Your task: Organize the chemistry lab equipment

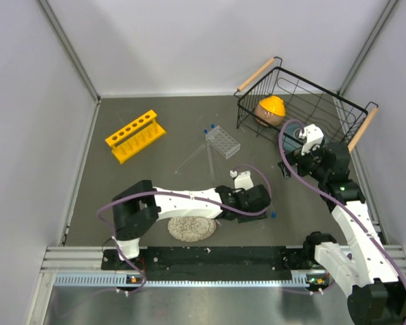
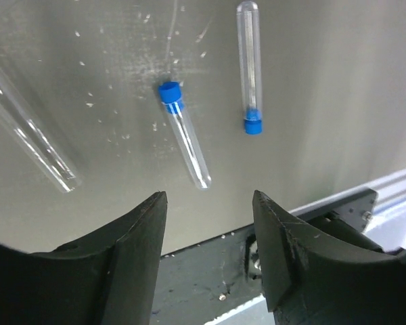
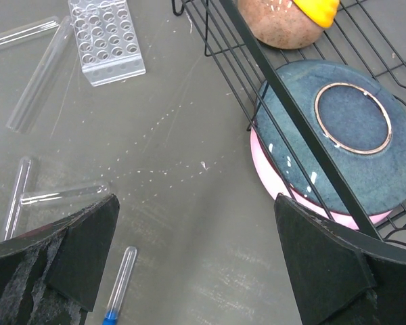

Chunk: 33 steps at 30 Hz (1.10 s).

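Note:
Two short blue-capped vials (image 2: 186, 135) (image 2: 249, 68) lie flat on the grey table just ahead of my left gripper (image 2: 208, 198). Its jaws stand apart with nothing between them, above the table's near edge. A long clear test tube (image 2: 34, 142) lies to their left. My right gripper (image 3: 195, 200) is wide open over bare table beside the basket. The small clear rack (image 3: 107, 40), several test tubes (image 3: 40, 74) and one blue-capped vial (image 3: 120, 284) lie on its left side. The yellow rack (image 1: 135, 135) stands at the back left, far from both grippers.
A black wire basket (image 1: 304, 88) at the back right holds a blue plate (image 3: 338, 135) on a pink one and a brown and orange item. A round speckled disc (image 1: 191, 227) lies by the left arm's base. Grey walls close the table in.

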Available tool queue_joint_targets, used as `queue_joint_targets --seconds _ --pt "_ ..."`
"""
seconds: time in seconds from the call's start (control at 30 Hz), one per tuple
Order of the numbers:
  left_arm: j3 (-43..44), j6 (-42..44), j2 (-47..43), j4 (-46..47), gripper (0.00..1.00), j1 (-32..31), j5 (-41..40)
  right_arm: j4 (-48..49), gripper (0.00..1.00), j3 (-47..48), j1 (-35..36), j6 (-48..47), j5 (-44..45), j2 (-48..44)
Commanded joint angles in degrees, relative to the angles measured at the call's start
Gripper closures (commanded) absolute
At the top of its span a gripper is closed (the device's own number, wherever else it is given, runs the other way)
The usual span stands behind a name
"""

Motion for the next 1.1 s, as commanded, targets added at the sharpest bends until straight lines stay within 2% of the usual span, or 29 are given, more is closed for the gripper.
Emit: queue_joint_targets --seconds 0.0,0.27,0.33,0.7,0.9,1.03,1.07 --pt "6.2 -2.71 3.04 -9.26 0.42 -0.71 -4.38 2.79 0.01 1.47 -0.54 1.1 1.42 -1.28" --pt "14.56 0.02 9.11 -16.37 0.48 -1.41 -6.5 3.14 0.01 1.12 -0.54 1.01 1.77 -1.9" --pt "16.67 0.11 10.86 -18.05 0.53 -1.5 -6.59 3.32 0.01 1.03 -0.54 1.1 1.77 -1.99" --pt "24.49 3.36 17.28 -24.64 0.54 -2.11 -8.61 3.4 0.02 1.12 -0.54 1.1 2.03 -2.25" --pt "27.22 5.47 20.27 -27.28 0.58 -2.03 -8.7 3.32 0.01 1.12 -0.45 1.1 2.03 -2.25" --pt "27.31 6.53 20.71 -27.9 0.64 -2.03 -9.22 3.23 0.02 1.03 -0.54 1.19 1.85 -2.25" --pt "27.31 6.96 20.89 -27.99 0.69 -2.11 -9.22 3.32 0.01 1.12 -0.45 1.19 1.77 -2.34"
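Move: The capped tube to be picked up lies almost under the left hand, about 7 cm below and only 1 cm ahead and 1 cm right. A second blue-capped tube is some 5 cm ahead and 5 cm right of the hand. A long clear tube lies 8 cm to its left and 6 cm ahead, and a short clear tube 9 cm ahead and 5 cm left. From the right hand the capped tube is about 14 cm back, 12 cm left and 19 cm below. Down by about 5 cm goes the left hand, with barely 1 cm of forward drift, onto the nearer blue-capped tube. On the way its slanting fingers swing over 20 degrees or so to point much more steeply down, and their gap narrows by about a third, leaving them partly open on either side of the tube; a touch can't be made out. ##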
